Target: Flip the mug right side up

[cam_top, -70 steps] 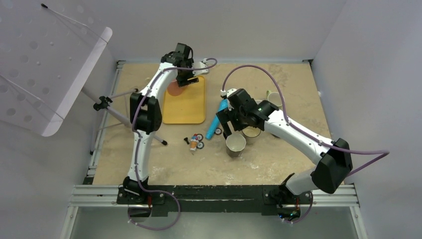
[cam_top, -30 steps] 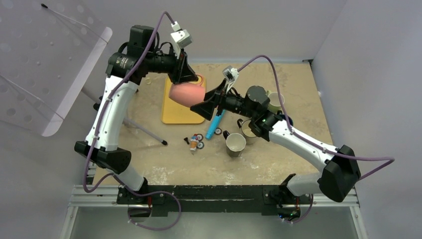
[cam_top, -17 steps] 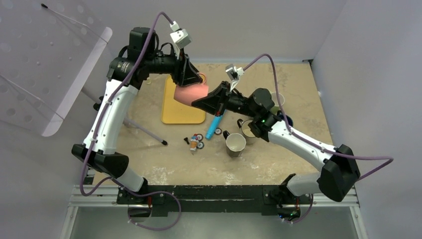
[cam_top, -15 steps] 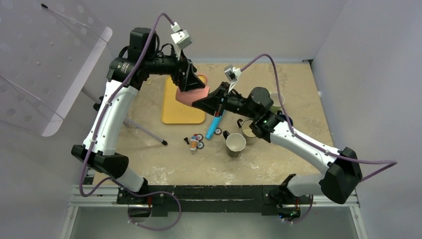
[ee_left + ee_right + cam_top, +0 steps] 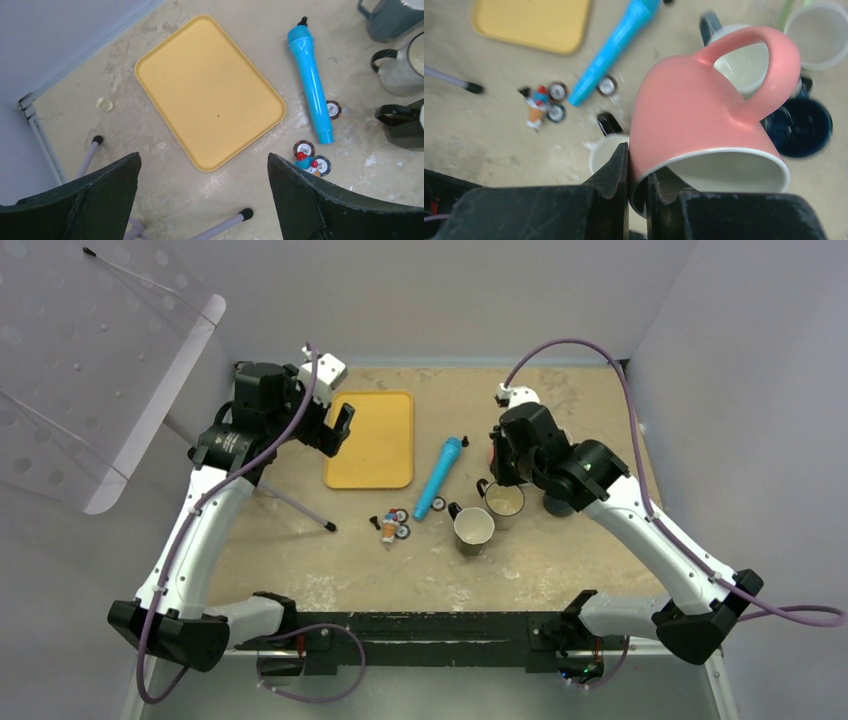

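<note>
The pink mug hangs in the air with my right gripper shut on its rim, one finger outside the wall and one inside. Its white mouth faces the wrist camera, its base points toward the table, and its handle is on the far side. From the top view only a sliver of the mug shows beside the right gripper. My left gripper is open and holds nothing, just left of the yellow tray. In the left wrist view the left gripper looks down on the tray.
Below the held mug stand a cream mug, a second cream mug and a dark blue one. A blue cylinder lies right of the tray. Poker chips and a small toy lie nearby. A tripod leg crosses the left side.
The left gripper opened, let go of the pink mug and drew back to the left of the tray. The right gripper shut on the mug's rim and carried it right, over the other mugs.
</note>
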### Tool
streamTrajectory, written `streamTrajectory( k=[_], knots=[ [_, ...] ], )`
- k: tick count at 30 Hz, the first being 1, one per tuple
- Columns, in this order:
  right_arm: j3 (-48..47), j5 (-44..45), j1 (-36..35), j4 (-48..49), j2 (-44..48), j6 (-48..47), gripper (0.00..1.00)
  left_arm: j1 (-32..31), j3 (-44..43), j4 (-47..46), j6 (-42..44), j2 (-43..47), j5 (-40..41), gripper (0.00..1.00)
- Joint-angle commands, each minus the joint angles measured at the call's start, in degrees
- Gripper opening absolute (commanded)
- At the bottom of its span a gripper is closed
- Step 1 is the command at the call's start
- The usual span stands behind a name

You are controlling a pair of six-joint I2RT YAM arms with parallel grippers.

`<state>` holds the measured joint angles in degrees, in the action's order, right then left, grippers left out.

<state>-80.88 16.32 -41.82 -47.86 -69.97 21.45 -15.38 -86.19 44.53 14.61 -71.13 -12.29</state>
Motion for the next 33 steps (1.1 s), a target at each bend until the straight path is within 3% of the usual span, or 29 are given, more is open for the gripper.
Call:
streamTrajectory(
  k=[1, 7, 15, 20, 21, 28, 30, 33],
  knots=[
    [-0.3, 7.0, -0.2, -21.4, 0.5, 9.5, 0.0, 1.2, 10.7, -7.2, -0.6, 3.7, 7.4, 1.0],
    [10.7, 3.5, 1.0, -23.4, 1.8, 15.6, 0.0, 2.2, 22.2, -9.8, -1.2, 8.0, 7.3, 1.0],
    [27.7, -11.4, 3.4, -5.4, 1.5, 10.3, 0.0, 3.1, 29.0, -10.9, -2.9, 12.7, 7.3, 1.0],
    [31.6, -14.2, 4.8, 0.1, -2.1, 7.8, 0.0, 3.4, 32.1, -12.8, -4.9, 15.7, 8.5, 1.0],
    [32.0, -14.5, 5.1, 0.7, -2.5, 7.5, 0.04, 3.4, 32.8, -12.8, -4.9, 16.3, 8.3, 1.0],
    [26.4, -9.4, 5.4, -3.5, 0.3, 7.7, 0.8, 3.5, 35.0, -12.3, -5.4, 19.4, 8.1, 1.0],
    [22.5, -7.5, 5.4, -5.4, 2.8, 7.6, 0.92, 3.5, 35.6, -12.6, -5.7, 20.7, 7.8, 1.0],
    [16.8, -5.2, 5.4, -2.8, 7.3, 5.8, 0.98, 3.5, 37.4, -14.8, -6.9, 23.3, 7.1, 1.0]
  ],
)
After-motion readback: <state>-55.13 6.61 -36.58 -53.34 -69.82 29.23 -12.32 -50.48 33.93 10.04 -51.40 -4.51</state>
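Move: My right hand holds the pink mug by its rim. Its landing place lies about 11 cm back, 9 cm to the right and some 24 cm below that hand. The cream mug stands around 2 cm back and 3 cm right, the black mug 7 cm back and 3 cm left, the blue mug 2 cm back and 15 cm right, all at table height. From my empty left hand the landing place is about 16 cm back, 40 cm right and 28 cm below. I sweep the pink mug down some 21 cm, back about 11 and a little right, tipping my right fingers some 40 degrees further down to set it upright on the bare table behind the cream mug. There the fingers open wide, let the rim go and lift off about 4 cm, easing forward. My open, empty left hand sinks about 13 cm, drawing back and to its left. ##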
